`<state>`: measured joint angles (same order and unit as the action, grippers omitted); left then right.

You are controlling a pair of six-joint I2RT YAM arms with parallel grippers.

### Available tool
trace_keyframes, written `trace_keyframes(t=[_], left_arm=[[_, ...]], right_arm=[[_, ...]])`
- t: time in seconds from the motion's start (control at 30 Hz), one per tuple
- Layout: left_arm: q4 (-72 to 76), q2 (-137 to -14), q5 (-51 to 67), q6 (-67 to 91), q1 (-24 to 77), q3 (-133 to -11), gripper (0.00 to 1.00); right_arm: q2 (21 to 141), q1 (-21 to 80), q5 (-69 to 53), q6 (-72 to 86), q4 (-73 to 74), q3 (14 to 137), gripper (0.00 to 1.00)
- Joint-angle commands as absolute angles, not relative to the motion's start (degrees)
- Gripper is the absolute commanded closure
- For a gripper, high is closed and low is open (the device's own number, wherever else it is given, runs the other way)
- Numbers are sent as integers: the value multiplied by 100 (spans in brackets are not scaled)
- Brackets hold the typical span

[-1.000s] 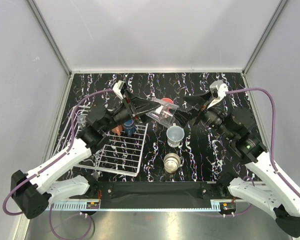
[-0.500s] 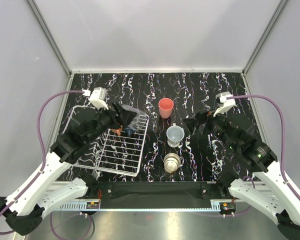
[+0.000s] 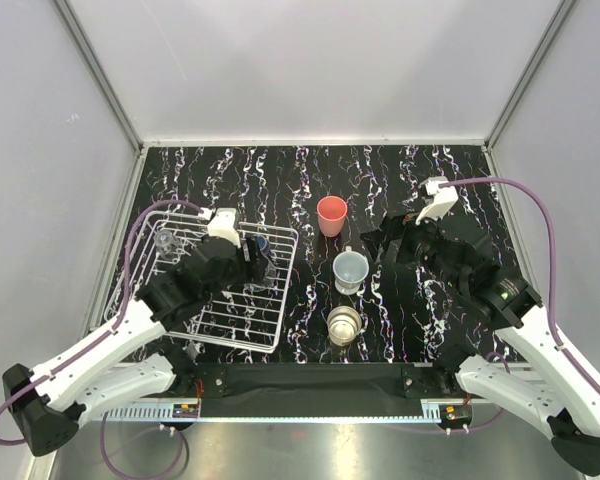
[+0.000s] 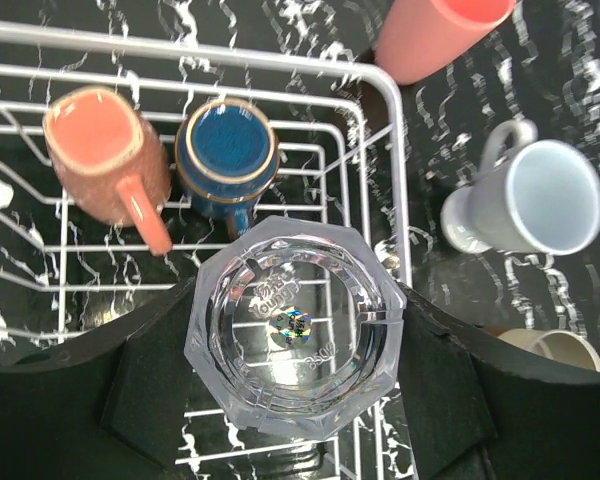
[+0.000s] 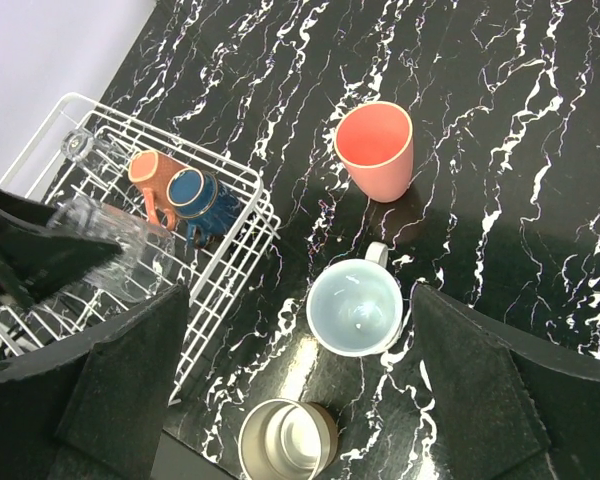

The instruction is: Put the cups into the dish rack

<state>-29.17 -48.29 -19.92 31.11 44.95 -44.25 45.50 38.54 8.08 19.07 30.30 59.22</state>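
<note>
My left gripper [image 4: 295, 330] is shut on a clear glass [image 4: 295, 325], upside down, over the near right part of the white dish rack [image 4: 390, 150]. Beyond the glass, a salmon mug [image 4: 105, 150] and a dark blue cup [image 4: 225, 150] lie in the rack. Another clear glass [image 3: 165, 240] stands in the rack's far left corner. On the table right of the rack are a coral-red tumbler [image 3: 331, 214], a pale blue-white mug [image 3: 350, 271] and a silver cup [image 3: 344, 324]. My right gripper [image 5: 300, 340] hangs open and holds nothing, above the pale mug [image 5: 355, 308] and the silver cup [image 5: 288, 440].
The black marbled table is walled by grey panels at the back and both sides. The rack's raised right rim [image 5: 250, 235] lies between the left gripper and the cups on the table. The purple cables [image 3: 535, 200] loop over both arms.
My left arm has carried the clear glass from above the table's middle leftward to over the rack. The right gripper has drawn back a little and stays open.
</note>
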Motion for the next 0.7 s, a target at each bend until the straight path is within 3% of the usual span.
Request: trace_keyframes(t=[0.0, 0.2, 0.67], left_arm=[[-2681, -4930, -2768, 3392, 4763, -4281, 100], [-2066, -5036, -2962, 3612, 5000, -3709, 100], [-1731, -5730, -3050, 3700, 5168, -3621, 100]], right_arm=[[4526, 3832, 940, 2013, 2883, 5959, 0], [4693, 3841, 835, 2127, 2795, 5959, 0], [5054, 3832, 668, 2399, 2654, 5915, 0]])
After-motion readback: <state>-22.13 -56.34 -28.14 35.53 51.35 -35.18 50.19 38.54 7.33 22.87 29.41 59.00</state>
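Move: The left hand holds the clear glass above an open spot in the dish rack, nearly straight below it, some 12 cm down and about 1 cm back and right. The blue cup stands about 8 cm ahead and 2 cm left of the left hand, the orange cup 8 cm ahead and 8 cm left. From the right hand, the white mug lies roughly 2 cm ahead, 5 cm left and 24 cm down; the pink cup is 13 cm beyond the mug and 4 cm farther left. Downward, almost straight, the left hand lowers the clear glass about 8 cm into the rack, on the near side of the blue cup; most of the drop comes early, then it slows. Its wrist turns less than ten degrees and its fingers keep their hold. The wide-open right hand eases down, left and slightly forward towards the white mug, some 3 cm, touching nothing. ##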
